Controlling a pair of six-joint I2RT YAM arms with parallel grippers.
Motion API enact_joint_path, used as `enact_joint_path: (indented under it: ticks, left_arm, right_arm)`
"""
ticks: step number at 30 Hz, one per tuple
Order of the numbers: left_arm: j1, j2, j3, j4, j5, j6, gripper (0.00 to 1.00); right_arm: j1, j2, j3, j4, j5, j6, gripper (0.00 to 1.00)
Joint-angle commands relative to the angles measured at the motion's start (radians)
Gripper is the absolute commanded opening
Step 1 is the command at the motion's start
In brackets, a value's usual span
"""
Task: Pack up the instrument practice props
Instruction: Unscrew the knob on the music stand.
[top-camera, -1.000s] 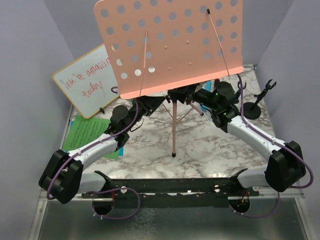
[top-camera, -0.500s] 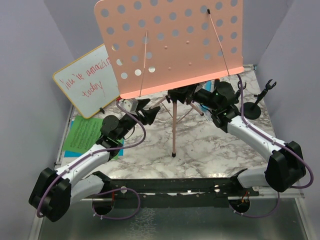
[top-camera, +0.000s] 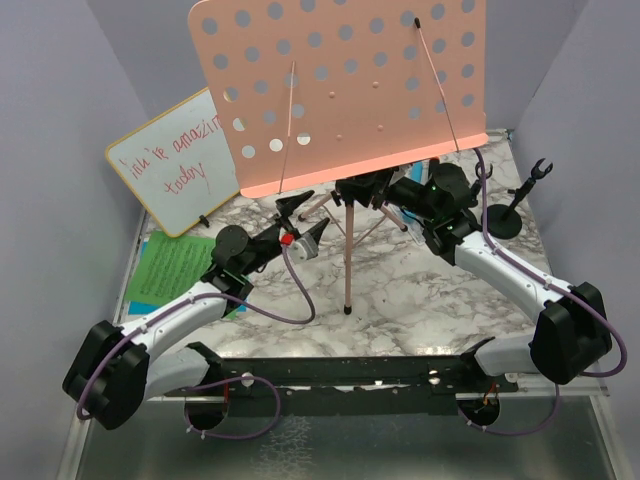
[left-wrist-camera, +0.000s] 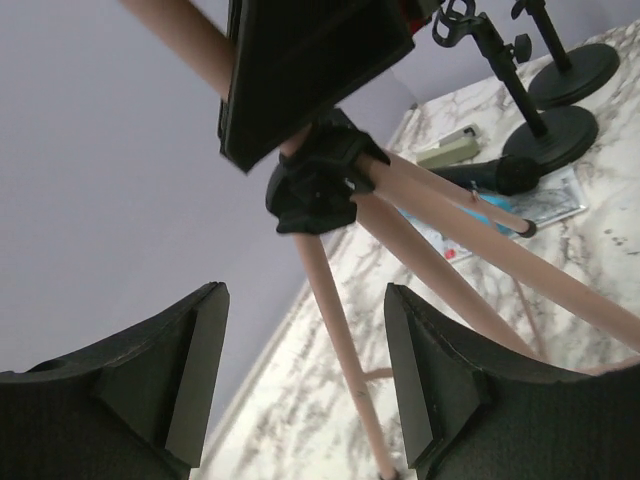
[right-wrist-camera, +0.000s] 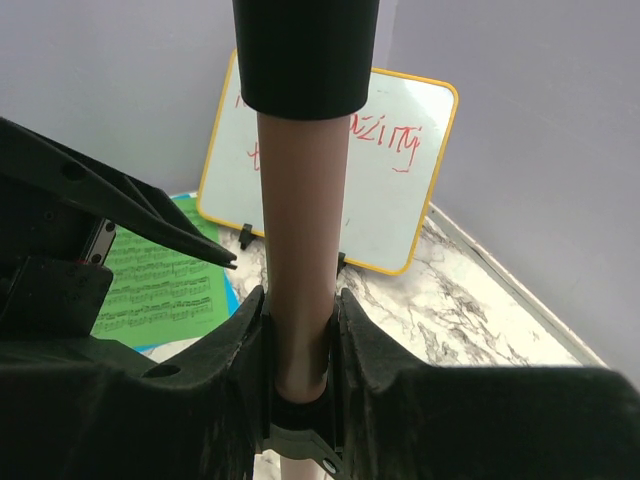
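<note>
The pink music holder, its perforated tray (top-camera: 340, 90) on top, stands on its tripod at mid table. My right gripper (top-camera: 388, 192) is shut on its pink pole (right-wrist-camera: 300, 250) just under the black sleeve. My left gripper (top-camera: 306, 220) is open by the tripod's left side. In the left wrist view a thin pink leg (left-wrist-camera: 335, 340) shows between the fingers (left-wrist-camera: 195, 370), untouched, below the black hub (left-wrist-camera: 315, 185). A green music sheet (top-camera: 175, 265) lies on a blue one (top-camera: 140, 297) at the left. Two black mic holders (left-wrist-camera: 555, 130) and a dark microphone (left-wrist-camera: 490, 175) sit at the right.
A yellow-framed whiteboard (top-camera: 180, 160) with red writing leans against the back left wall. A small pale green block (left-wrist-camera: 445, 150) lies near the microphone. One mic holder (top-camera: 505, 215) stands close to my right arm. Purple walls close in on three sides.
My left gripper has let go near the tripod hub, drawn back a little, opened wide and turned toward the legs. The right gripper has kept its hold on the pole.
</note>
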Motion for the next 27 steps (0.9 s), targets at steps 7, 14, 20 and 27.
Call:
enact_joint_path:
  ticks: [7,14,20,27]
  left_arm:
    - [-0.093,0.069,0.096,-0.016,-0.033,0.493,0.67]
    - [-0.112,0.124,0.15,-0.064,-0.043,0.537,0.59]
    - [-0.117,0.143,0.18,-0.116,-0.055,0.564,0.51]
    - [-0.118,0.135,0.198,-0.195,-0.066,0.548,0.39]
  right_arm:
    - [0.005,0.041,-0.044,-0.247,-0.105,-0.06,0.01]
    - [0.004,0.042,-0.04,-0.253,-0.119,-0.063,0.01]
    - [0.005,0.042,-0.039,-0.257,-0.12,-0.066,0.01]
    - [0.005,0.04,-0.038,-0.259,-0.122,-0.066,0.01]
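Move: My left hand, open and empty, has the music stand's knob about 6 cm to its right, 3 cm ahead and 2 cm higher, on the black collar where the legs meet. Just right of the knob the pole runs up. My right fingertips hold the pole some 8 cm right, 2 cm ahead and 6 cm above my left hand. From my right hand the knob lies roughly 4 cm down, 2 cm left and 1 cm ahead. I roll my left wrist about 30 degrees clockwise, looking along the fingers, as the hand goes some 4 cm to the right, lifting about 2 cm early on, then easing slightly forward to bring the fingertips around the knob. Over the second half the fingers close partway towards its sides; whether they already touch can't be seen. My right hand stays put and keeps its pinch on the pole. ##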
